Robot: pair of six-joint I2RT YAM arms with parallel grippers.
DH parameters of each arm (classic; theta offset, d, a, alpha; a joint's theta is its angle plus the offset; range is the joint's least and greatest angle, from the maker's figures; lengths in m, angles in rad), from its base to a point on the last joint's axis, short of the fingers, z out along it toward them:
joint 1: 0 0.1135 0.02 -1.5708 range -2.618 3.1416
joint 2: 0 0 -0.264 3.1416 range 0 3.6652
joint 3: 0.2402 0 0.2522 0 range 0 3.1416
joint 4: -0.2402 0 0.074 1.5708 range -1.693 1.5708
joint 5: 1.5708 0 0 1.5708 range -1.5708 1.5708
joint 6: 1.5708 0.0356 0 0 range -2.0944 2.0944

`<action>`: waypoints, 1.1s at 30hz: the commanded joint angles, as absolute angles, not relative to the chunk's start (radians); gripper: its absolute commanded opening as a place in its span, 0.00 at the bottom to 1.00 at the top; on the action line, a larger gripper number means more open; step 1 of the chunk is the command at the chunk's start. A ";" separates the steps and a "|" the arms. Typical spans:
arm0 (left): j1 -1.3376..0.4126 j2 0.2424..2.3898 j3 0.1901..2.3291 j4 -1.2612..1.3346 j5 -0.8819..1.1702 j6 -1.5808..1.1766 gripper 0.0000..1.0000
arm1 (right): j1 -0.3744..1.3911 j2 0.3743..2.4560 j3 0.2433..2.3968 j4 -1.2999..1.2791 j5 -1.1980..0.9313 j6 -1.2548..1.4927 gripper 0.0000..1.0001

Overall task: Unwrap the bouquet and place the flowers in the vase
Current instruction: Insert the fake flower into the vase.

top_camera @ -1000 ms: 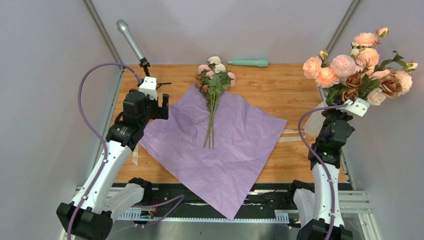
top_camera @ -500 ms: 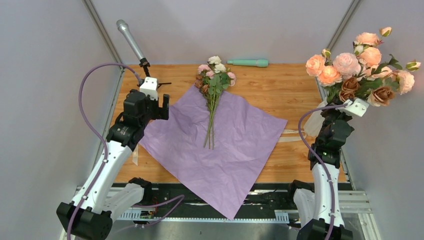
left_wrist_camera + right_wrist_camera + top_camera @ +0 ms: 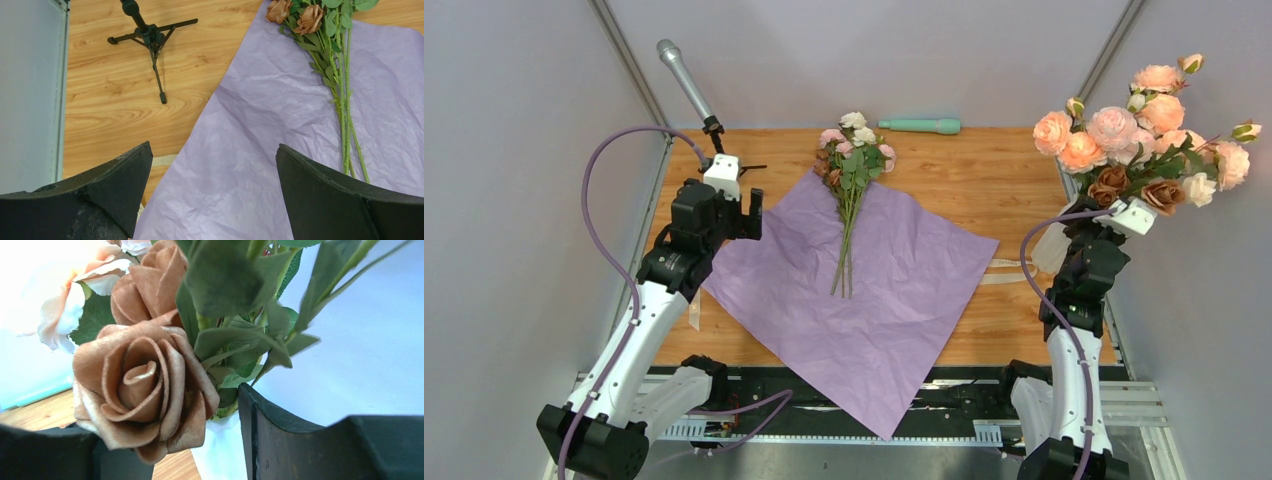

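The bouquet's lilac paper (image 3: 874,290) lies spread flat on the table. Across it lie thin-stemmed small flowers (image 3: 852,160), heads toward the far edge; their brown roses (image 3: 307,17) and stems show in the left wrist view. My left gripper (image 3: 749,212) hovers open over the paper's left edge (image 3: 214,147), holding nothing. At the right stands the white vase (image 3: 1049,245), full of roses. My right gripper (image 3: 1126,205) sits up among them, jaws apart on either side of the stems, just below the flower heads.
A microphone (image 3: 686,85) on a small black tripod (image 3: 150,35) stands at the far left. A mint-green cylinder (image 3: 921,126) lies along the back edge. Cream ribbon (image 3: 1009,270) trails right of the paper. Large peach roses (image 3: 1114,130) spread above the vase. Grey walls close both sides.
My right gripper's jaws have opened. The roses above the vase have shifted and settled a little. The left arm, paper and lying flowers have not moved.
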State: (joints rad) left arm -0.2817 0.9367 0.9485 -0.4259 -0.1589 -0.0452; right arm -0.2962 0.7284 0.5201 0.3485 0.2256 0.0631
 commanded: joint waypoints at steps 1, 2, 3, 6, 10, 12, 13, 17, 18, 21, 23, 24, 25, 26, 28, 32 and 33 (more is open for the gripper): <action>-0.289 0.923 0.948 -0.385 -0.154 -0.031 1.00 | -0.300 0.708 0.508 0.361 0.219 0.080 0.57; -0.290 0.923 0.948 -0.385 -0.154 -0.032 1.00 | -0.299 0.707 0.507 0.359 0.215 0.084 0.58; -0.290 0.925 0.948 -0.385 -0.154 -0.031 1.00 | -0.300 0.705 0.505 0.358 0.209 0.087 0.60; -0.291 0.926 0.947 -0.385 -0.153 -0.032 1.00 | -0.299 0.701 0.495 0.352 0.181 0.097 0.65; -0.295 0.932 0.946 -0.384 -0.150 -0.034 1.00 | -0.294 0.695 0.476 0.350 0.147 0.113 0.67; -0.297 0.935 0.946 -0.384 -0.148 -0.035 1.00 | -0.287 0.691 0.468 0.343 0.139 0.118 0.68; -0.297 0.936 0.946 -0.384 -0.148 -0.035 1.00 | -0.280 0.689 0.464 0.340 0.135 0.118 0.70; -0.298 0.939 0.945 -0.383 -0.148 -0.036 1.00 | -0.244 0.675 0.448 0.334 0.139 0.129 0.74; -0.298 0.940 0.945 -0.382 -0.148 -0.037 1.00 | -0.235 0.671 0.445 0.330 0.135 0.138 0.74; -0.298 0.943 0.945 -0.381 -0.145 -0.038 1.00 | -0.195 0.663 0.435 0.311 0.126 0.156 0.76; -0.298 0.945 0.944 -0.378 -0.140 -0.038 1.00 | -0.159 0.655 0.430 0.294 0.123 0.159 0.77; -0.298 0.946 0.942 -0.377 -0.136 -0.038 1.00 | -0.139 0.652 0.427 0.285 0.127 0.160 0.77; -0.298 0.946 0.939 -0.374 -0.130 -0.036 1.00 | -0.118 0.648 0.426 0.277 0.131 0.164 0.78; -0.299 0.948 0.938 -0.373 -0.126 -0.035 1.00 | -0.094 0.645 0.424 0.269 0.131 0.168 0.78; -0.298 0.954 0.936 -0.373 -0.123 -0.034 1.00 | -0.046 0.639 0.425 0.248 0.130 0.184 0.79; -0.299 0.988 0.945 -0.391 -0.085 -0.064 1.00 | 0.079 0.620 0.434 0.164 0.144 0.225 0.79; -0.299 0.995 0.949 -0.395 -0.075 -0.075 1.00 | 0.105 0.612 0.435 0.141 0.146 0.238 0.79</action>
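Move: My right hand has let go of the last flower. The remaining flowers lie about 40 cm to its left, 15 cm ahead and 27 cm below. The vase, full of roses, has its body only some 4 cm ahead, 3 cm to the right and 17 cm lower. The purple wrapping paper's middle is around 38 cm left, 4 cm back and 28 cm down. From my left hand those flowers are roughly 20 cm right, 14 cm ahead and 23 cm below. I back my right hand out of the roses at the vase mouth, easing down a little at first, then swinging ever faster to the left, about 11 cm in all and some 5 cm down, towards the flowers left on the paper. The wrist turns some 20 degrees counter-clockwise to point nearly straight forward, while the already half-open fingers spread wider and hold nothing. ##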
